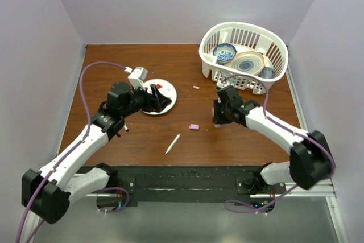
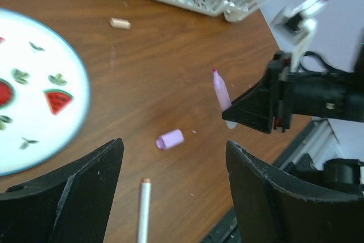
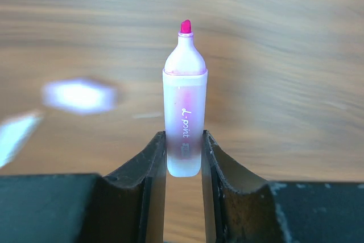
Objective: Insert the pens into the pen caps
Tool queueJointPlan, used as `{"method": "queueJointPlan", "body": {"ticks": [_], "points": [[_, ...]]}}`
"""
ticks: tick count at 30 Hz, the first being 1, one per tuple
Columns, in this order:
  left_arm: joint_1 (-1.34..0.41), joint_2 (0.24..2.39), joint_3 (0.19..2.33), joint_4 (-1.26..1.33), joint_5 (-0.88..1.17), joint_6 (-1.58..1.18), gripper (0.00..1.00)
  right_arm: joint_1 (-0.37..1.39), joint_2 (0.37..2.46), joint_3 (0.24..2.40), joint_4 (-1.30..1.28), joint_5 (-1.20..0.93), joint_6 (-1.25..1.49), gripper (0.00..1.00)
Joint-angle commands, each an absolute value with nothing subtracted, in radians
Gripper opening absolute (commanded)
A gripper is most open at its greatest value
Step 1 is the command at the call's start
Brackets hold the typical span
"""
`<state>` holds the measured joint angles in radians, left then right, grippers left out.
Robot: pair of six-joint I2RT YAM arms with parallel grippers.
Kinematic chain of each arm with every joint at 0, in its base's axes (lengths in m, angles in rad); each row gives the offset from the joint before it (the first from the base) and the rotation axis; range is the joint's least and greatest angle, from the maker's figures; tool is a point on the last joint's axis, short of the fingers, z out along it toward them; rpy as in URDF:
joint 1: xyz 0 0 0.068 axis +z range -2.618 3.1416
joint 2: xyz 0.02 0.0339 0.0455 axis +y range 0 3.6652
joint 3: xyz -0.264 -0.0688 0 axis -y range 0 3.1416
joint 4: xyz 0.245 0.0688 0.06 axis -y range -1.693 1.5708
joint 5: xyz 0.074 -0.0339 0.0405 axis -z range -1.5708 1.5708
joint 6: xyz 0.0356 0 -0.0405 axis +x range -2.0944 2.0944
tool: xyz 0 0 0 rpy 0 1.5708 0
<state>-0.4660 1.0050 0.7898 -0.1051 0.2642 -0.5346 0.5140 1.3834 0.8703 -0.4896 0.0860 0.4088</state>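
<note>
My right gripper [image 3: 183, 140] is shut on the lower barrel of a thick pale pink pen [image 3: 185, 92], which is held roughly level with its red tip uncovered. It also shows in the left wrist view, the pen [image 2: 222, 92] raised above the table. A short lilac-pink pen cap [image 2: 170, 139] lies on its side left of the right gripper [image 1: 218, 119]. A white pen [image 1: 173, 143] lies nearer the front edge. A small peach cap [image 1: 196, 87] lies further back. My left gripper [image 1: 156, 102] hovers over the plate's edge, its fingers [image 2: 85, 197] open and empty.
A white plate [image 1: 169, 92] with watermelon prints sits at the left middle of the brown table. A white basket [image 1: 211, 66] holding bowls and a cup stands at the back right. White walls close in the sides and back.
</note>
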Motion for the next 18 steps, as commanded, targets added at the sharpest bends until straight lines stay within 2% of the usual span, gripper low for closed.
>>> {"method": "queueJointPlan", "body": {"ticks": [1,6,10,18], "points": [[-0.524,1.054,0.744,0.053,0.351,-0.643,0.77,0.613,1.212,0.874,-0.332,0.025,0.612,0.0],[-0.592,1.014,0.631,0.256,0.373,-0.628,0.76,0.693,1.134,0.89,-0.27,0.067,0.842,0.0],[-0.676,1.005,0.611,0.302,0.312,-0.563,0.75,0.758,1.12,0.913,-0.272,0.173,0.971,0.0],[-0.785,1.034,0.569,0.422,0.161,-0.477,0.75,0.868,1.1,0.937,-0.255,0.247,1.127,0.0]]}}
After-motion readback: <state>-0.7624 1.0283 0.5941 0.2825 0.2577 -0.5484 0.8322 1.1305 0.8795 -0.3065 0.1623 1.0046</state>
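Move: Some 24 cm to the left hand's right, 3 cm farther out and 15 cm lower is the pink pen, already in the right hand's grip; the open left gripper is about 24 cm left of the right hand, level fore and aft, 16 cm higher. The pink cap lies about 14 cm right of and 22 cm below the left hand; the white pen is 4 cm right and 10 cm back, the plate 4 cm left and 14 cm ahead of the left hand. Lifting the pink pen about 12 cm while carrying it as far to the left, the right hand keeps its pinch and rolls some 35 degrees so its fingers swing leftwards, towards the left gripper. The left hand, still open, comes to meet the pen's clear end, going right and back, dipping slightly then rising partway, and turning clockwise about 15 degrees. ##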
